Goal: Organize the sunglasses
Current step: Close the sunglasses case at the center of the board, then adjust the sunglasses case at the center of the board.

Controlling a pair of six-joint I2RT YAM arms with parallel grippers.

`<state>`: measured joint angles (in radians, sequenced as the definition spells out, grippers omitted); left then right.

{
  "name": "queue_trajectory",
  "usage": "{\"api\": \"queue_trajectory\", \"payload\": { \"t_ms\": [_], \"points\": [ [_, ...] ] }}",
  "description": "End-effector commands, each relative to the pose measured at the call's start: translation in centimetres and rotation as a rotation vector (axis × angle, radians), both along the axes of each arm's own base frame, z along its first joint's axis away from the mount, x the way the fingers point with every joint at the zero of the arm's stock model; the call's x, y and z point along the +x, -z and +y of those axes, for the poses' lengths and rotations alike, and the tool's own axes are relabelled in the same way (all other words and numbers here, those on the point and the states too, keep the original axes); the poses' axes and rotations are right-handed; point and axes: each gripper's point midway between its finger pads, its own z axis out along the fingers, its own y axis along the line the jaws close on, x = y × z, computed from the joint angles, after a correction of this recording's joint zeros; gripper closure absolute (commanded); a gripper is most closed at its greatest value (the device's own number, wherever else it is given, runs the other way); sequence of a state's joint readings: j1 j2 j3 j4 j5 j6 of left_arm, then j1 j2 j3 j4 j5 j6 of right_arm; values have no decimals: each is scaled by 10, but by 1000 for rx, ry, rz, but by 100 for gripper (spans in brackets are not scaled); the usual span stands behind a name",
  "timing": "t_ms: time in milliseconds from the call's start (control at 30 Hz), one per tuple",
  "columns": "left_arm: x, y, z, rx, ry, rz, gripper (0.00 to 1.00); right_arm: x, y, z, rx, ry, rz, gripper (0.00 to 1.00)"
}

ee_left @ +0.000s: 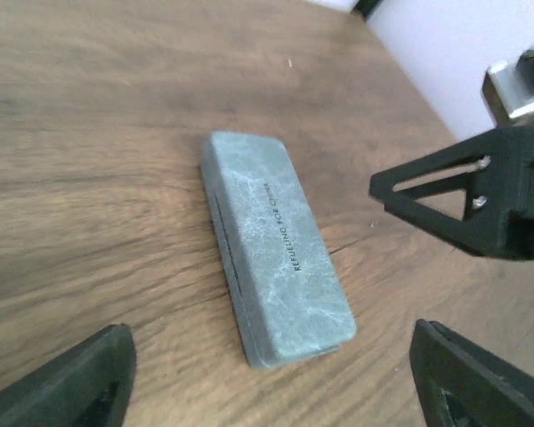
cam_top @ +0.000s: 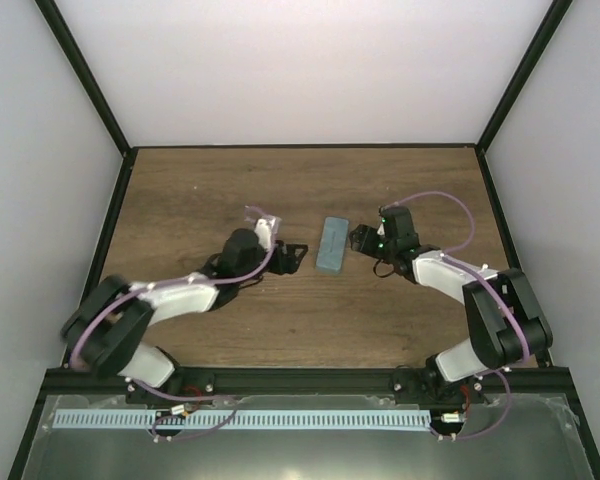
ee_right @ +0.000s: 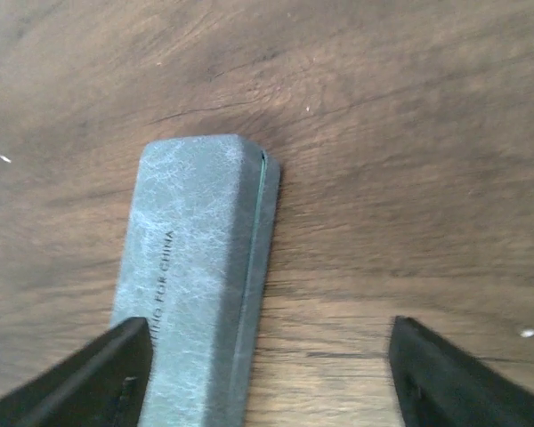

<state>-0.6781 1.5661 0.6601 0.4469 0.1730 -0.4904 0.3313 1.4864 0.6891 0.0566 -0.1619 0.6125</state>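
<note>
The blue-grey case (cam_top: 332, 245) lies shut in the middle of the wooden table, its long side running front to back. The sunglasses are out of view. My left gripper (cam_top: 290, 257) hovers just left of the case, open and empty; its wrist view shows the case (ee_left: 276, 245) ahead of the left gripper (ee_left: 271, 378). Close to the case's right side is my right gripper (cam_top: 363, 240), open too. In the right wrist view the case (ee_right: 191, 258) runs under the left finger of that gripper (ee_right: 267, 356), with bare wood across the rest of the gap.
White walls with black corner posts (cam_top: 108, 130) close in the table on three sides. A black rail (cam_top: 300, 380) carrying both arm bases crosses the near edge. The right arm's black finger (ee_left: 481, 196) shows in the left wrist view.
</note>
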Motion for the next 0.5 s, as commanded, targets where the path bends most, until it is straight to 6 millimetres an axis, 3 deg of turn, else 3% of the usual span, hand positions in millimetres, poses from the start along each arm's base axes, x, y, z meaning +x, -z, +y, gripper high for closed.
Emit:
{"api": "queue_trajectory", "payload": {
  "t_ms": [0, 100, 233, 367, 467],
  "points": [
    [-20, -23, 44, -23, -150, -100, 2, 5, -16, -4, -144, 67, -62, 17],
    [-38, -36, 88, -15, -289, -174, 0, 1, -21, 13, -216, 44, -77, 15],
    [-43, -45, 153, 41, -551, -270, 0, 9, -28, 27, -245, 50, -59, 12],
    [-53, -59, 172, -18, -609, -325, 0, 20, -30, 38, -274, 50, -59, 11],
    [-54, -59, 180, -10, -645, -325, 0, 30, -14, 45, -298, 44, -15, 10]
  ]
}}
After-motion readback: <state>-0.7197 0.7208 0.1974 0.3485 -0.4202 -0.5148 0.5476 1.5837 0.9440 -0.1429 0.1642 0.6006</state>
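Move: Closed and slightly skewed clockwise, the sunglasses case lies about 6 cm to the right hand's left, some 1 cm ahead and around 6 cm below its open fingers. From the left hand, which is already leaving, the case is roughly 9 cm to the right, 4 cm ahead and 9 cm down. Nothing else stands near it on the board. Swinging well clear of the case, the left hand travels about 16 cm left, rising and drawing back some 6 cm each, while it turns counter-clockwise about 30 degrees, tips up and opens fully. The right hand, after hardly moving at first, goes left towards and over the case, climbing and then edging forward, its left side dipping and its fingers spreading wider, with no touch to be seen. ##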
